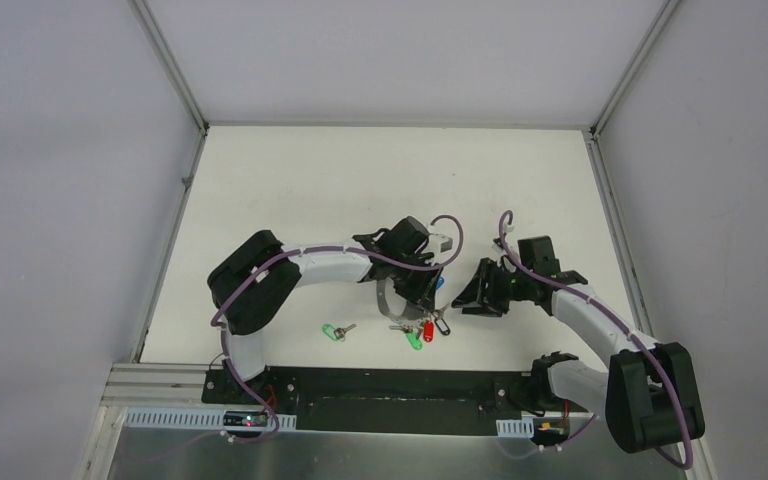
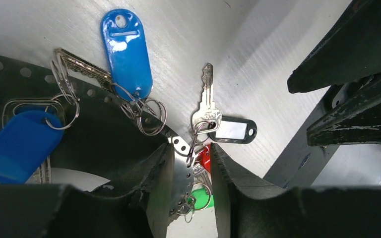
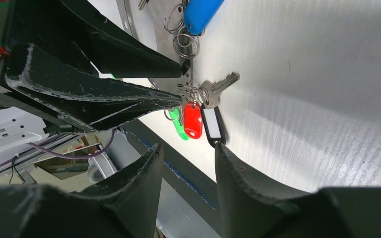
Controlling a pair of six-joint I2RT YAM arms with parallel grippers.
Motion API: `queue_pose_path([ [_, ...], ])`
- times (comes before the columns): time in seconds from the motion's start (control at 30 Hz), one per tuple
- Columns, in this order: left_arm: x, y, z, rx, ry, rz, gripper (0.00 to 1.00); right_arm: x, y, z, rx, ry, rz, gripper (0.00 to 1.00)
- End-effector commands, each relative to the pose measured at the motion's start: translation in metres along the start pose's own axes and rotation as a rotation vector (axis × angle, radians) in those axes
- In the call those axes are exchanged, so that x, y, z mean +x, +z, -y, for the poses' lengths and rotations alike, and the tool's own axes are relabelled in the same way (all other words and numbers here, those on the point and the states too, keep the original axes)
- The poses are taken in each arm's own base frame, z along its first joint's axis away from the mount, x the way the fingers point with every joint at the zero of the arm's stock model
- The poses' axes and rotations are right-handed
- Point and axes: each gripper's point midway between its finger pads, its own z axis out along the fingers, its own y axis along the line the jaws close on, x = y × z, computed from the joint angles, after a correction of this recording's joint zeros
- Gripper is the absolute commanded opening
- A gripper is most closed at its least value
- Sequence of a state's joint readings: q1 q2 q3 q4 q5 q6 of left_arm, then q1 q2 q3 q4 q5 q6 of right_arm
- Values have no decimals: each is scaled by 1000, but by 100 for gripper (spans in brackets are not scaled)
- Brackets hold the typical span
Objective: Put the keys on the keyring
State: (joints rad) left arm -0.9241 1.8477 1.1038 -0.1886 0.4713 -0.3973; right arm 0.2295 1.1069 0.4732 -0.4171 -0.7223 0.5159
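Note:
The keyring (image 1: 389,296) is a grey perforated metal band standing up on the table. Its band (image 2: 187,174) runs between my left gripper's (image 2: 190,163) jaws, against the left finger (image 2: 156,186), with a gap to the right one. Red (image 2: 206,157), green (image 2: 200,197) and black (image 2: 234,130) tagged keys hang from it. A blue-tagged key (image 2: 127,49) lies beside the band, and a second blue tag (image 2: 16,148) sits at the left. A loose green-tagged key (image 1: 335,331) lies on the table left of the ring. My right gripper (image 1: 480,292) hangs open and empty just right of the ring.
A silver key (image 3: 219,85) sticks out from the tag bunch (image 3: 192,120) toward the right arm. The table's black front rail (image 1: 380,385) runs just below the keys. White walls close the table (image 1: 290,180) on three sides.

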Motion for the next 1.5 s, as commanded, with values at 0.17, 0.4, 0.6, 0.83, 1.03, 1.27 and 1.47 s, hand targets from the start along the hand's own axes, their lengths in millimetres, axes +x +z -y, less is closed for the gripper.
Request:
queue_pose_path([
  [0.17, 2, 1, 2, -36, 73, -22, 26, -6, 0, -7, -42, -6, 16, 45],
  [0.4, 6, 2, 1, -56, 90, -42, 18, -8, -1, -9, -46, -6, 18, 45],
  [0.6, 1, -2, 1, -72, 102, -28, 0, -10, -3, -13, -51, -20, 24, 45],
  [0.83, -12, -20, 13, -60, 147, 35, 0, -15, -11, -24, -63, -62, 41, 46],
  [1.03, -30, -50, 37, -13, 211, 152, 0, -18, -21, -40, -108, -114, 66, 56],
  [1.27, -42, -87, 62, 64, 273, 316, 0, -20, -35, -67, -207, -188, 95, 61],
  [1.47, -43, -114, 75, 108, 361, 418, 0, -23, -56, -102, -321, -306, 151, 67],
])
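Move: The near end of the grey keyring plate, with its small rings, lies between the left hand's open fingertips, about 1 cm back, 1 cm to the left and 2 cm below. The red tag lies some 4 cm back, level sideways, and the black tag about 3 cm back and 3 cm to the right; the blue tag lies some 5 cm ahead and 2 cm right, all on the table. From the right hand the plate's near end lies about 7 cm left, 2 cm back and 5 cm below. The left fingers close to a pinch on the rings at the keyring plate's near end, the hand easing about 1 cm back, left and down as they shut. Then it pulls that end up off the table, rising some 10 cm with a slight drift left and tilting roughly 20 degrees. The right hand waits empty alongside, then rises about 6 cm too, opening its fingers wider. ##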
